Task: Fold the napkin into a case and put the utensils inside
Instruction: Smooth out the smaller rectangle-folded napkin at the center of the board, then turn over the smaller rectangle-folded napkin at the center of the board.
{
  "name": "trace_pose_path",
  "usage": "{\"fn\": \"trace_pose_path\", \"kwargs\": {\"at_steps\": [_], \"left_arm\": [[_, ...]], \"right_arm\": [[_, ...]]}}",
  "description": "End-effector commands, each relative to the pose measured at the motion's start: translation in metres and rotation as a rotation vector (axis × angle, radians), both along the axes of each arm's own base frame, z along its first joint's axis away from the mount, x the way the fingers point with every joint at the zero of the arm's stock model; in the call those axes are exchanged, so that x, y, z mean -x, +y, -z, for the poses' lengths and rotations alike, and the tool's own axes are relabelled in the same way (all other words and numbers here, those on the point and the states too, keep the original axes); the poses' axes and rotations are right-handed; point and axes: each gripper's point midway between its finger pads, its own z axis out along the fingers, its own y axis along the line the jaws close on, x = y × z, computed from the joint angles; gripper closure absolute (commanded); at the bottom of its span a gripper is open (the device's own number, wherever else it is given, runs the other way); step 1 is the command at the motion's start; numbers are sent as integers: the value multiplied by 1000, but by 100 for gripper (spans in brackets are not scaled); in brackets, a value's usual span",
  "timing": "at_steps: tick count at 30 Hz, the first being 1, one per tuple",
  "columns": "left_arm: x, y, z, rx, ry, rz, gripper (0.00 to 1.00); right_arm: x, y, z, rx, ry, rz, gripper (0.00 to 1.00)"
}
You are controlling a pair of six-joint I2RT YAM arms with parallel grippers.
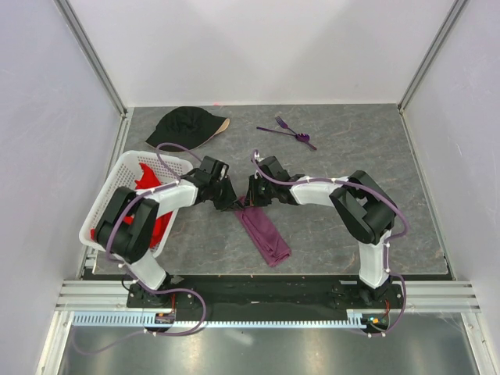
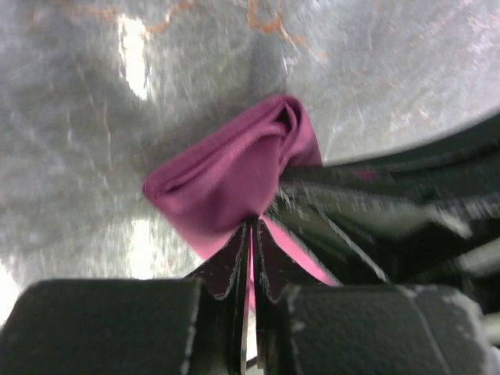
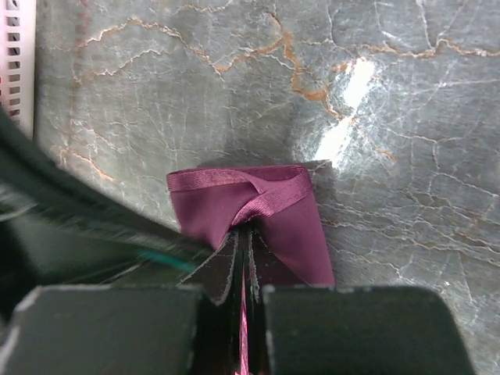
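Note:
The plum napkin point(image 1: 266, 234) lies on the table as a narrow long strip running toward the near edge. Both grippers meet at its far end. My left gripper point(image 1: 233, 202) is shut on that end, with cloth pinched between its jaws point(image 2: 251, 224) and the napkin point(image 2: 226, 176) bunched in front. My right gripper point(image 1: 253, 199) is shut on the same end from the other side, holding the hemmed edge of the napkin point(image 3: 258, 199) at its tips point(image 3: 244, 232). The purple utensils point(image 1: 289, 131) lie crossed on the far side of the table.
A white lattice basket point(image 1: 117, 205) holding a red cloth point(image 1: 147, 181) stands at the left, its corner showing in the right wrist view point(image 3: 16, 62). A black cap point(image 1: 186, 125) lies at the far left. White walls close in three sides.

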Motion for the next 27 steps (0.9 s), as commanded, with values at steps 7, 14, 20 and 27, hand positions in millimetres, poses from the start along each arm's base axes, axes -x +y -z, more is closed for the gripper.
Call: {"fn": "trace_pose_path", "kwargs": {"at_steps": [7,14,20,27], "left_arm": [[-28,-11,8,-16,-34,9,92],[-15,1,-46,4,-129,-4,78],[14,33,-68,-50,-163,-28,69],[51,66,-68,-57,-167,-85,68]], "right_arm": [[10,-18,-31,73,-65,-74,100],[43,-36,-45,189,-112,-205,83],[71,-35,-34,319,-136,-287,61],[88,-34,-26,403,-173,-327,51]]}}
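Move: The napkin, folded into a narrow strip, runs from under both hands back and to the right. Its middle lies about 8 cm back and 3 cm right of the right hand, and about 8 cm back and 6 cm right of the left, 1 to 2 cm below them. The white basket's middle is about 27 cm left of the left hand, roughly 1 cm farther out; the purple utensils lie some 21 cm ahead and 12 cm right of the right hand. The napkin's far end is pressed a little longer by both closed grippers, the left one easing down and forward 1 to 2 cm. The left then comes free, rising about 10 cm before swinging left and back, its fingers parting slightly. The right hops up about 4 cm and back down while travelling some 9 cm back along the strip, turning counter-clockwise, with its fingers opening about halfway astride the left long edge. ##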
